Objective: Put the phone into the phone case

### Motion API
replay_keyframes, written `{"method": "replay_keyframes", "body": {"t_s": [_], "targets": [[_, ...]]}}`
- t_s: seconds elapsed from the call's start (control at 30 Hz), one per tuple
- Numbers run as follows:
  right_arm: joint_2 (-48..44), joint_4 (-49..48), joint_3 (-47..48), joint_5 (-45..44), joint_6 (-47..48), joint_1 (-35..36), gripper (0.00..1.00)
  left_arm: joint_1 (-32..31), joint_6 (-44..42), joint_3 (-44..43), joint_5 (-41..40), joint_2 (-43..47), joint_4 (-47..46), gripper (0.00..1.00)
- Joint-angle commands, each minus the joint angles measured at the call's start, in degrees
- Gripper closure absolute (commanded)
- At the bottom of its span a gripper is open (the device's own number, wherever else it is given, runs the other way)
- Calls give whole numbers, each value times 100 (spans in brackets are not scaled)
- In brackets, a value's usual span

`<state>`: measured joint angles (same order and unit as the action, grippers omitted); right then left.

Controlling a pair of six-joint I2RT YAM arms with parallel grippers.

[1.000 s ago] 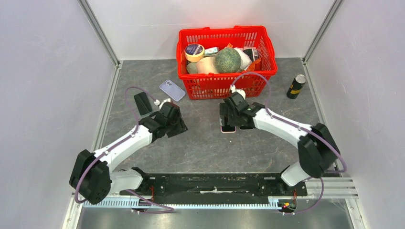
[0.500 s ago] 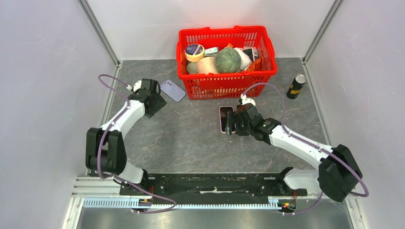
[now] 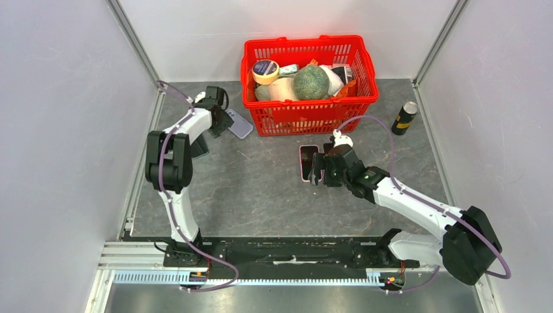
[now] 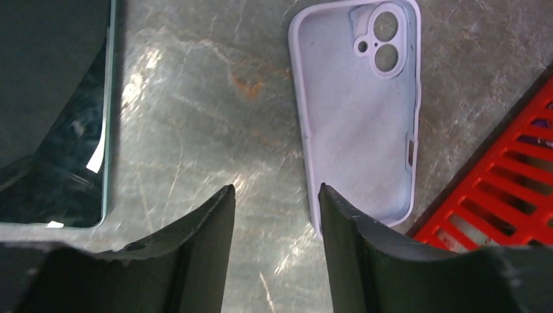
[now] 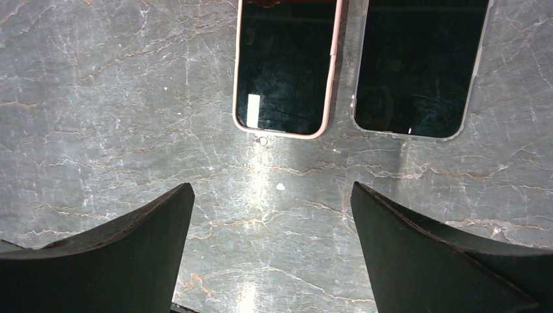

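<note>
The lavender phone case (image 4: 358, 111) lies empty with its inside facing up, close to the red basket; in the top view the case (image 3: 240, 126) sits just left of centre. A dark phone (image 4: 52, 111) lies flat to the left of it, and the top view shows this phone (image 3: 199, 146) partly behind the left arm. My left gripper (image 4: 274, 195) (image 3: 220, 122) hovers open just short of the case's near end, its right finger over the case's corner, nothing between the fingers. My right gripper (image 5: 270, 189) (image 3: 321, 168) is wide open and empty, just short of a pink-rimmed phone (image 5: 287, 65) (image 3: 306, 160).
A second phone in a clear case (image 5: 420, 65) lies right of the pink one. The red basket (image 3: 310, 112), full of groceries, stands at the back, its wall (image 4: 515, 222) near the lavender case. A dark can (image 3: 404, 118) stands at the far right.
My left arm swung outward and away from the bases, from mid-table to the lavender case. My right gripper backed off the pink-rimmed phone, uncovering it, and has stayed open.
</note>
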<state>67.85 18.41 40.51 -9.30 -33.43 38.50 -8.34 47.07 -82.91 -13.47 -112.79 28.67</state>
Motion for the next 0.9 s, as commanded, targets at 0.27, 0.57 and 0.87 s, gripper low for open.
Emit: {"method": "replay_keyframes", "body": {"t_s": [0.27, 0.57, 0.87], "targets": [[-17, -328, -43, 71, -100, -10, 3, -35, 146, -1008, -241, -1055, -187, 51], [91, -325, -10, 80, -109, -10, 3, -253, 156, -1382, -690, -1389, 372, 75], [117, -325, -9, 79, -123, -8, 3, -333, 3, -860, -763, -817, 667, 98]]}}
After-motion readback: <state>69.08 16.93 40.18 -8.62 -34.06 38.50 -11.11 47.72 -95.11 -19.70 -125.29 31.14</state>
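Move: The lavender phone case lies about 6 cm ahead of the left gripper, 4 cm to its right and 4 cm below. The dark phone lies about 14 cm to the gripper's left and 2 cm back, at the same level as the case; the red basket's middle is roughly 35 cm to its right and 14 cm ahead, some 6 cm higher. From the right gripper, the lavender case is some 27 cm ahead, 38 cm left and 7 cm below. Bring the half-open left gripper forward and down together, about 4 cm out and 3 cm lower, to the near-left long wall of the lavender case. At that height, ease about 1 cm to the right while closing the fingers almost fully, so that the tips pinch the wall near the middle of its length. ##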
